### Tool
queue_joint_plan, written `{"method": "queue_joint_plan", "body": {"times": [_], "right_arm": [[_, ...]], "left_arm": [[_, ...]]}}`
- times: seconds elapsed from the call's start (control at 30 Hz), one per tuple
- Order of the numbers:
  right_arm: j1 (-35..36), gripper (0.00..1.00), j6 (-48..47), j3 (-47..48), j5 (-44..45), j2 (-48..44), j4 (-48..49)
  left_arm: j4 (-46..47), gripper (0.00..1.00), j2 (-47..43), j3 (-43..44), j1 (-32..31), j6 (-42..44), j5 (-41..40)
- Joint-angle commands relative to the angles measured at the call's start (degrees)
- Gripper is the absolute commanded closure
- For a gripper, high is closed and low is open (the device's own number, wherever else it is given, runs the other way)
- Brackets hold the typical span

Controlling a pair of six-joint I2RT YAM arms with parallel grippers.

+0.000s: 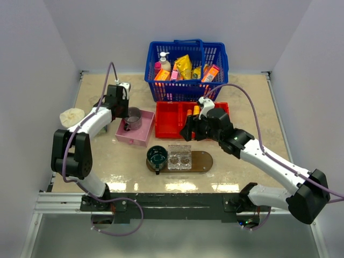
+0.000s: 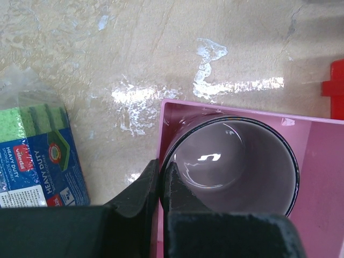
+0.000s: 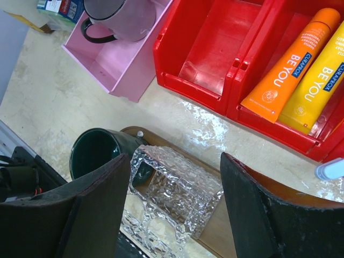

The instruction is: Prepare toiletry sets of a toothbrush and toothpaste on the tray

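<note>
Two toothpaste tubes, one orange point(image 3: 287, 59) and one yellow point(image 3: 320, 80), lie in the red bin point(image 3: 215, 48). The brown tray point(image 1: 204, 161) carries a dark green cup point(image 3: 94, 153) and a clear plastic holder point(image 3: 177, 193). My right gripper point(image 3: 176, 158) hangs open above the holder, between tray and bin, with nothing in it. My left gripper point(image 2: 161, 164) is shut, its tips pinching the rim of a mug in the pink box. No toothbrush shows clearly; a pale slim end point(image 3: 330, 170) pokes in at the right edge.
A blue basket point(image 1: 185, 80) of packets and bottles stands behind the red bin point(image 1: 169, 126). A wrapped sponge pack point(image 2: 37, 156) lies left of the pink box point(image 1: 141, 137). A pale crumpled lump point(image 1: 71, 115) sits at the table's left edge.
</note>
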Motion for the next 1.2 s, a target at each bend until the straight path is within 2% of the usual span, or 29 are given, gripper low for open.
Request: {"method": "queue_joint_plan", "body": {"times": [0.0, 0.27, 0.5, 0.67, 0.8, 1.0, 1.17], "right_arm": [[-0.1, 0.30, 0.2, -0.1, -1.2, 0.1, 2.7], [-0.1, 0.32, -0.2, 2.0, 1.1, 0.3, 1.0], [0.9, 0.36, -0.7, 8.7, 4.4, 3.4, -2.1], [6.0, 0.35, -1.2, 14.9, 9.4, 10.9, -3.1], [8.6, 0.34, -1.4, 24.1, 11.7, 18.5, -4.3], [10.0, 0.32, -3.1, 35.8, 11.2, 30.8, -6.5], [10.1, 0.32, -3.2, 42.3, 10.3, 37.3, -7.3]], "left_arm": [[1.4, 1.00, -1.1, 1.8, -0.4, 0.4, -1.7], [2.0, 1.00, -3.7, 1.1, -0.3, -1.6, 0.3], [2.3, 1.00, -6.6, 0.4, -0.3, -3.2, 1.1], [3.9, 1.00, -9.3, -0.7, -0.3, -4.7, 1.3], [5.2, 1.00, -11.2, -1.8, -0.2, -6.0, 2.3], [7.5, 1.00, -14.3, -3.4, -0.3, -7.9, 3.0], [9.3, 1.00, -16.8, -4.7, -0.4, -8.6, 3.4]]}}
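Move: The grey mug, its rim already pinched by the left hand, stands about 20 cm left, 14 cm ahead and 13 cm below the right hand; its middle is some 4 cm right, 1 cm ahead and 4 cm below the left hand. From the right hand, the pink bin lies about 19 cm left and 11 cm ahead, the green mug roughly 11 cm left and level fore-and-aft, both some 15 cm below. Right hand swings about 15 cm left and forward, open, towards the grey mug the left lifts some 6 cm. ##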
